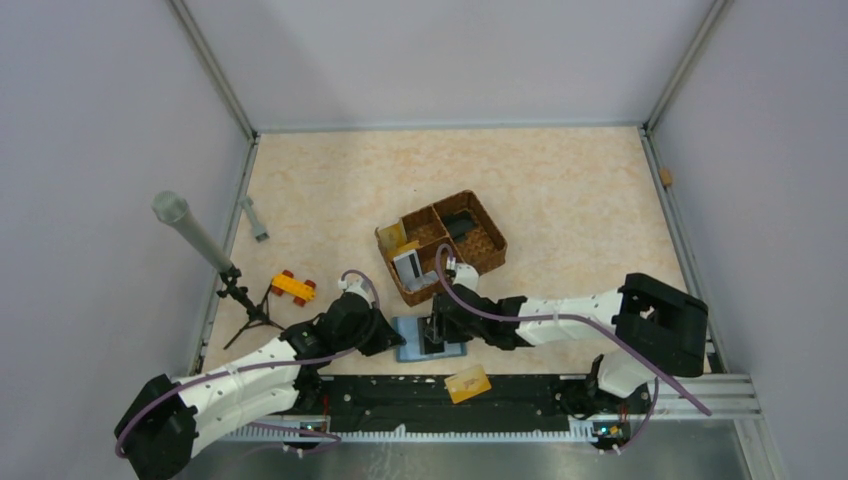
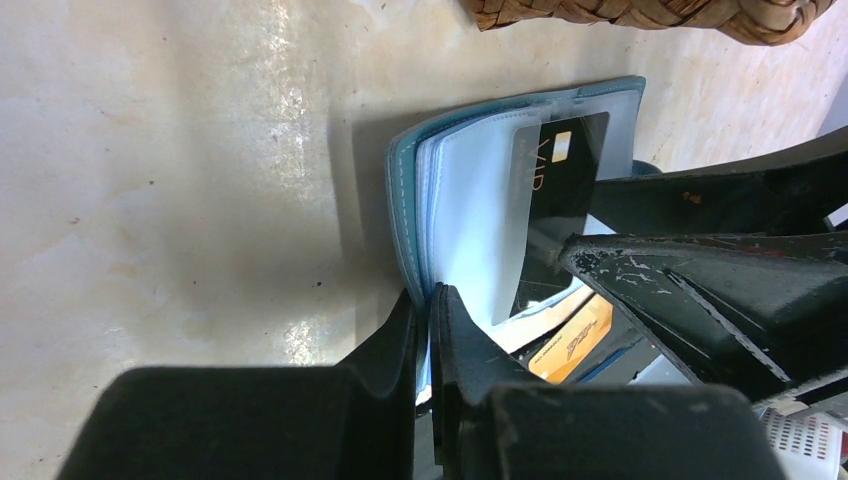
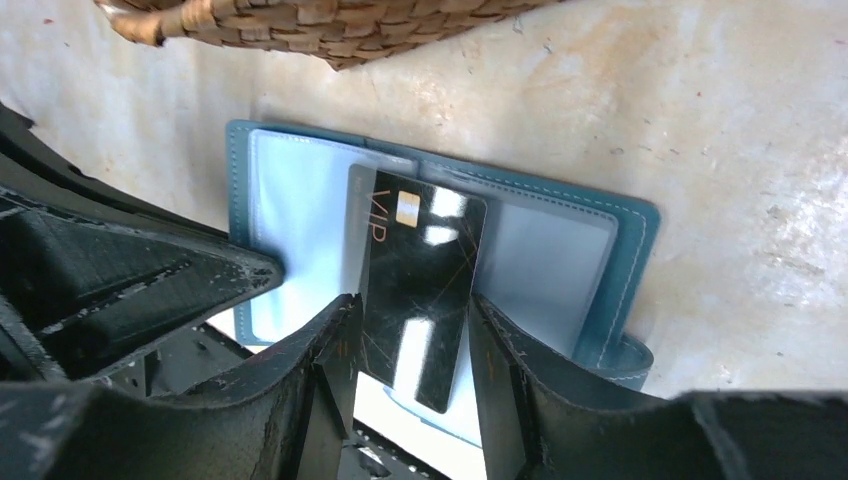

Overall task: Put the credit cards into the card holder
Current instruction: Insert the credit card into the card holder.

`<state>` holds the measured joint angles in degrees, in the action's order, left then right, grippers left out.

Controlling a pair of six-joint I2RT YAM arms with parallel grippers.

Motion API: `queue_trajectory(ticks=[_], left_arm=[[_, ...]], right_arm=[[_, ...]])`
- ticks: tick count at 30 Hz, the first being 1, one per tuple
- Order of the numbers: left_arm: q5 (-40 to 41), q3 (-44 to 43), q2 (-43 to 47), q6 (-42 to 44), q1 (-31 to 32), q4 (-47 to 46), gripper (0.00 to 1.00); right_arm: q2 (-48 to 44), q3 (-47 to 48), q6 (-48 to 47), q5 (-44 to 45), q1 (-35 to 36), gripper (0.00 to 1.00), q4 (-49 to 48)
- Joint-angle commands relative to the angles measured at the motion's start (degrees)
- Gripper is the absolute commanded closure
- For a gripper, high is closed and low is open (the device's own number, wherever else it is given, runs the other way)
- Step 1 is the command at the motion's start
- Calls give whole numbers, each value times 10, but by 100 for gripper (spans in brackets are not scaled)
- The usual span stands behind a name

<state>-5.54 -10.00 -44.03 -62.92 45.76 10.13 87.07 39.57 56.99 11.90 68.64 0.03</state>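
Note:
The teal card holder [image 1: 412, 346] lies open on the table in front of the basket, its pale blue sleeves [image 3: 290, 200] facing up. My left gripper [image 2: 428, 300] is shut on the card holder's left edge [image 2: 405, 210]. A black credit card [image 3: 420, 270] marked VIP sits partly inside a clear sleeve. My right gripper [image 3: 415, 340] stands open, with one finger on each side of the card's free end. An orange card [image 1: 467, 384] lies on the near rail, and it shows in the left wrist view [image 2: 580, 340] too. A gold card [image 1: 392, 238] and a white-grey card [image 1: 408, 268] stand in the basket.
A brown wicker compartment basket [image 1: 495, 250] stands just behind the card holder. A yellow-and-red toy block [image 1: 293, 287] lies to the left, beside a small tripod [image 1: 245, 305] that carries a grey cylinder [image 1: 185, 225]. The black rail [image 1: 400, 405] runs along the near edge.

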Motion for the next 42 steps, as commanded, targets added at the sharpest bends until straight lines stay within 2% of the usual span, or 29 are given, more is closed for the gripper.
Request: queue_trajectory(ticks=[1,10,17,32,39,42], left_arm=[[4,10,-4,7,1,5,95],[2,9,-4,10,2,3,91],[-3,7,-2,15,2,-1,76],[-12,6,15,17,1,-7,69],[-17,7,16,17,2,-14,68],[-15,9,18,17,2,-14,68]], right_arm=[[-12,20,-11,25,14,55,59],[20,41,-14,-1,20,62,56],[53,75,-31,-38,19,66,33],[84,109,-12,-89,18,68,-19],[83,105,33,-103,9,87,-25],[87,103,40,-111,6,87,-30]])
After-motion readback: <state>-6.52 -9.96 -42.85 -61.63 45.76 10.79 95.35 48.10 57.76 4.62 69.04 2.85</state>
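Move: The black credit card, its left edge already under the holder's clear pocket, lies between the right hand's open fingertips, about 1 cm ahead and 1 cm below. The pocket's middle is some 5 cm left of that hand, level fore and aft; the basket's middle is 21 cm ahead and 2 cm right, the orange card 11 cm back and 8 cm right. From the left hand, pinching the holder's left edge, the black card lies about 8 cm right and 2 cm ahead. Right fingers push the card about 4 cm left, deeper into the pocket, then narrow; left fingers part. ##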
